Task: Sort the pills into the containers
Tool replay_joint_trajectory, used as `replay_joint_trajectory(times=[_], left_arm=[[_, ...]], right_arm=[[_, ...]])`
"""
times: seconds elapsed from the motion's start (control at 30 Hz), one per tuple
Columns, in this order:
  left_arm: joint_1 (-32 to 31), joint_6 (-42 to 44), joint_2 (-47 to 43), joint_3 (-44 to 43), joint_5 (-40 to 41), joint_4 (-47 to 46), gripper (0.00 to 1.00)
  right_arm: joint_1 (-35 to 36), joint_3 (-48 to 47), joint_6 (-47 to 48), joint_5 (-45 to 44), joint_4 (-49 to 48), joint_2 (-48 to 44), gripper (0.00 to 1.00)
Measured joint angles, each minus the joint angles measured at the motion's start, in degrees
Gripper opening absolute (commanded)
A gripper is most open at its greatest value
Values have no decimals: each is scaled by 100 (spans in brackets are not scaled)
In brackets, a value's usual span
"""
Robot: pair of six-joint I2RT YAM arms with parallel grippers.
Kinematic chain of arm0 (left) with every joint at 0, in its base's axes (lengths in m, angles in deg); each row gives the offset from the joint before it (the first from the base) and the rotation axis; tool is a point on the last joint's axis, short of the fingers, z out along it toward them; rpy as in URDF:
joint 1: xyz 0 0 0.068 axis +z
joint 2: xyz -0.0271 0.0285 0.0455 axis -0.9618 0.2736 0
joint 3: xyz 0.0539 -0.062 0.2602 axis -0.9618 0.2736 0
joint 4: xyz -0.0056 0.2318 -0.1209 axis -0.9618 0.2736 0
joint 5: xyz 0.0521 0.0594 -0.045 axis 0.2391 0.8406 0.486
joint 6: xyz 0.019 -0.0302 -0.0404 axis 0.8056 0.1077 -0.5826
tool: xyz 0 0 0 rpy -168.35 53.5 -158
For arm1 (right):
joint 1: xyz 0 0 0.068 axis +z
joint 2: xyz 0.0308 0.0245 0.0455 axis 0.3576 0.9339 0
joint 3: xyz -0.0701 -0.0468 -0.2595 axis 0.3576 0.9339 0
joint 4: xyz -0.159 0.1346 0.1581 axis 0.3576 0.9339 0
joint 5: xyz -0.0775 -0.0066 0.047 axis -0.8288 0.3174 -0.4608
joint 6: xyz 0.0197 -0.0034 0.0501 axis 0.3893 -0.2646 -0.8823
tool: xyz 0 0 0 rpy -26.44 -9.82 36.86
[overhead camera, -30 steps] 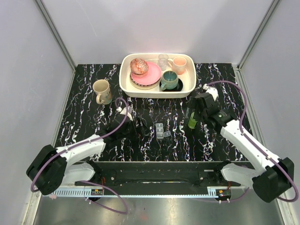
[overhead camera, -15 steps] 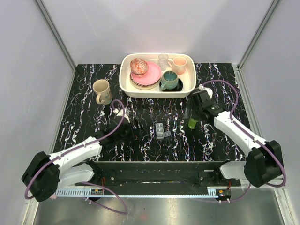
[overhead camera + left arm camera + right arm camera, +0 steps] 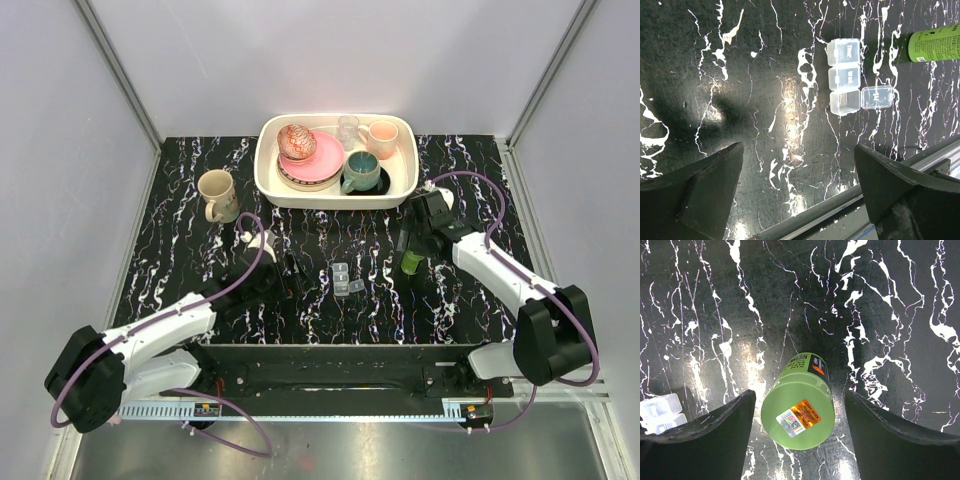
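The containers (image 3: pixel 345 279) are a strip of three clear compartments on the black marbled table, between the arms. In the left wrist view the containers (image 3: pixel 845 75) show one lid (image 3: pixel 876 96) flipped open; I see no pills in them or anywhere else. My left gripper (image 3: pixel 290 270) hovers left of the strip, and in its own view the left gripper (image 3: pixel 799 155) is open over bare table. My right gripper (image 3: pixel 410 245) is open, and in the right wrist view this gripper (image 3: pixel 800 400) straddles an upright green bottle (image 3: pixel 800 407) with a gap on each side.
A white tray (image 3: pixel 268 170) at the back holds pink plates, a teal mug, a pink mug and a glass. A beige mug (image 3: pixel 217 194) stands at the back left. The table's metal front rail (image 3: pixel 840 200) runs just below the left gripper.
The left gripper opened wider and drew back slightly to the left. The right gripper settled around the green bottle and its jaws narrowed, while that arm's elbow swung inward.
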Motion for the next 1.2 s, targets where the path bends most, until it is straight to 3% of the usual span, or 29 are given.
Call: replay_joint_trajectory(times=[0.47,0.57,0.63,0.8,1.0,1.2], left_arm=[[0,7,-157,2,39,57,97],[-2,44,-164,2,39,74,97],[-4,63,-205,2,37,109,97],[-39,208,-428,2,37,162,93],[-575,990,-1292,-61,90,151,92],[-1331,2208,-2166,-385,61,-190,93]], right_arm=[[-42,164,-2,129,-114,127,60],[-42,164,11,111,-122,144,43],[-46,164,11,83,-140,142,25],[-48,164,35,269,-136,57,6],[-57,22,144,1589,15,-629,0],[-50,-684,308,4074,190,-813,0]])
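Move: The green pill bottle stands upright right below the open right fingers, its middle about 5 cm down. From the right hand, the clear pill box lies some 15 cm left and 3 cm nearer the base, with its open lid about 12 cm left and 4 cm back; the teal mug in the tray is roughly 20 cm ahead and 10 cm left. From the left hand, the bottle is about 25 cm right and 6 cm ahead. Lower the right gripper a little, close it around the bottle's upper end, then lift about 12 cm and sweep some 11 cm left and a little back towards the pill box, rolling the hand's left side up and turning it counter-clockwise, some 30 degrees each. Late on, raise the open left gripper and draw it slightly back, tilting its fingertips up and swinging them clockwise. ##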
